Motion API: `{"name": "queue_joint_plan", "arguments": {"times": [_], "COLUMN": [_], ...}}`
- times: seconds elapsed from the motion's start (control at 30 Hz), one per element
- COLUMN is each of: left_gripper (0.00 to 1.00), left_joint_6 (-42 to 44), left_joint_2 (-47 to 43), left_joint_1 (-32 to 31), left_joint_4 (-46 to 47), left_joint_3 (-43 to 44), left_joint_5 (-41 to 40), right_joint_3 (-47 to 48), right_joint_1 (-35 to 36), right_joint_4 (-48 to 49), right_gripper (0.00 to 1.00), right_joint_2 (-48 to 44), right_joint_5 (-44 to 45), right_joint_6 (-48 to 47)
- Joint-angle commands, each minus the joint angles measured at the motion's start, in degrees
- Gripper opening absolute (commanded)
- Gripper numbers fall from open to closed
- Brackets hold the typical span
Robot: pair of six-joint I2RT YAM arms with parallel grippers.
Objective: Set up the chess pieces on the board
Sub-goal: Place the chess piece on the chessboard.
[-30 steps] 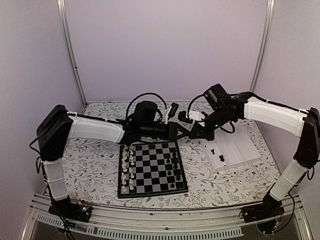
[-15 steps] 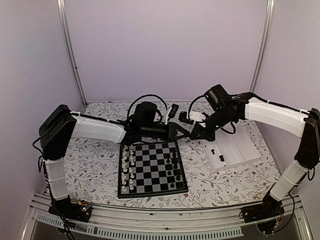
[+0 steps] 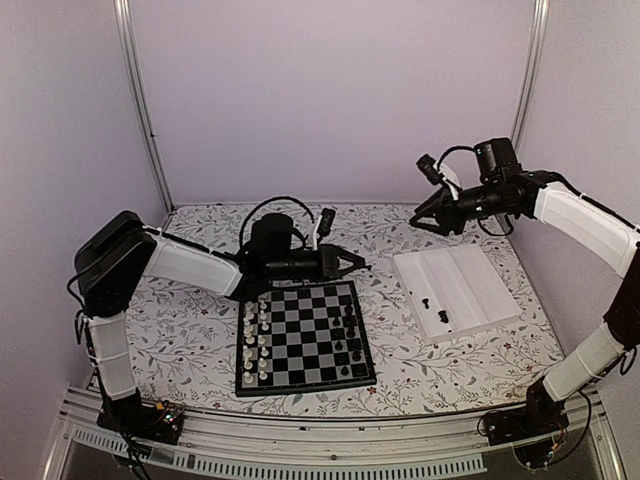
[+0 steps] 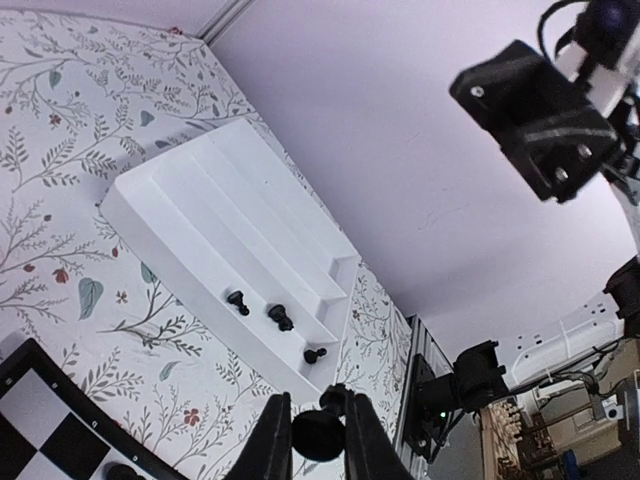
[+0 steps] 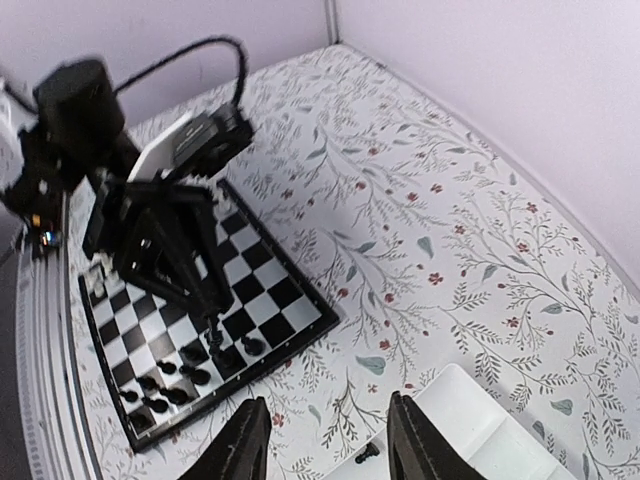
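My left gripper [image 3: 353, 265] hovers over the far right corner of the board [image 3: 305, 372], shut on a black chess piece [image 4: 320, 436] that sits between its fingers [image 4: 268, 440]. White chessmen [image 3: 255, 335] fill the board's left columns and several black chess pieces [image 3: 350, 335] stand along its right side. Three more black pieces [image 4: 280, 318] lie on the white ridged tray [image 3: 470, 270]. My right gripper [image 3: 422, 216] is raised above the tray's far left corner, open, with nothing between its fingers [image 5: 243, 445].
In the right wrist view the left arm [image 5: 150, 215] reaches over the board [image 5: 290, 335], and one black piece [image 5: 367, 452] lies at the tray's edge [image 5: 470, 410]. Floral cloth covers the table [image 3: 200, 330]. Purple walls and metal posts [image 3: 140, 100] enclose the back.
The two grippers had met above the board's far edge. The right gripper has opened and swung up and away to the right. The left gripper has taken the black piece from it and has drawn slightly left.
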Motion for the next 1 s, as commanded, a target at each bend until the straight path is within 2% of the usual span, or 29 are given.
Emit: {"name": "queue_joint_plan", "arguments": {"times": [0.0, 0.17, 0.3, 0.63, 0.97], "left_gripper": [0.13, 0.13, 0.13, 0.13, 0.13], "left_joint_6": [-2.66, -2.81, -3.19, -4.03, -4.41], "left_joint_2": [-3.41, -3.78, -2.91, 0.41, 3.47], "left_joint_1": [0.38, 0.21, -0.01, -1.00, -2.23], "left_joint_4": [14.54, 19.47, 21.35, 20.94, 20.00], "left_joint_3": [-2.08, -2.55, -1.00, 4.53, 8.80], "left_joint_5": [-3.93, -6.99, -7.21, -5.30, -4.58], "right_joint_3": [-0.54, -3.91, -5.29, -5.22, -5.43], "right_joint_1": [-6.59, -6.76, -6.34, -3.61, -2.53], "right_joint_4": [11.16, 22.42, 29.51, 31.53, 33.47], "right_gripper": [0.42, 0.44, 0.46, 0.46, 0.39], "right_joint_2": [-0.01, 4.03, 6.74, 9.16, 9.41], "right_joint_5": [-18.94, -29.95, -34.34, -34.85, -36.22], "right_joint_6": [21.82, 38.97, 48.26, 50.59, 51.37]}}
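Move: The left hand already holds the chess piece in its fingertips. The right hand's open fingers are about 11 cm to its right, 3 cm farther out and 8 cm higher; the chessboard's middle lies some 12 cm back, 12 cm left and 16 cm below. From the right hand, the held piece is roughly 9 cm left, 3 cm back and 8 cm lower, and the tray's middle about 15 cm right, 2 cm back and 24 cm below. Still pinching the chess piece, the left hand lifts it about 11 cm, tipping its fingertips up until they point slightly above level to the right. The right hand, empty and open, first swings a little right, out and up, then turns back left towards the piece, rolling and levelling by nearly 50 degrees to face it; it stops short of touching. ##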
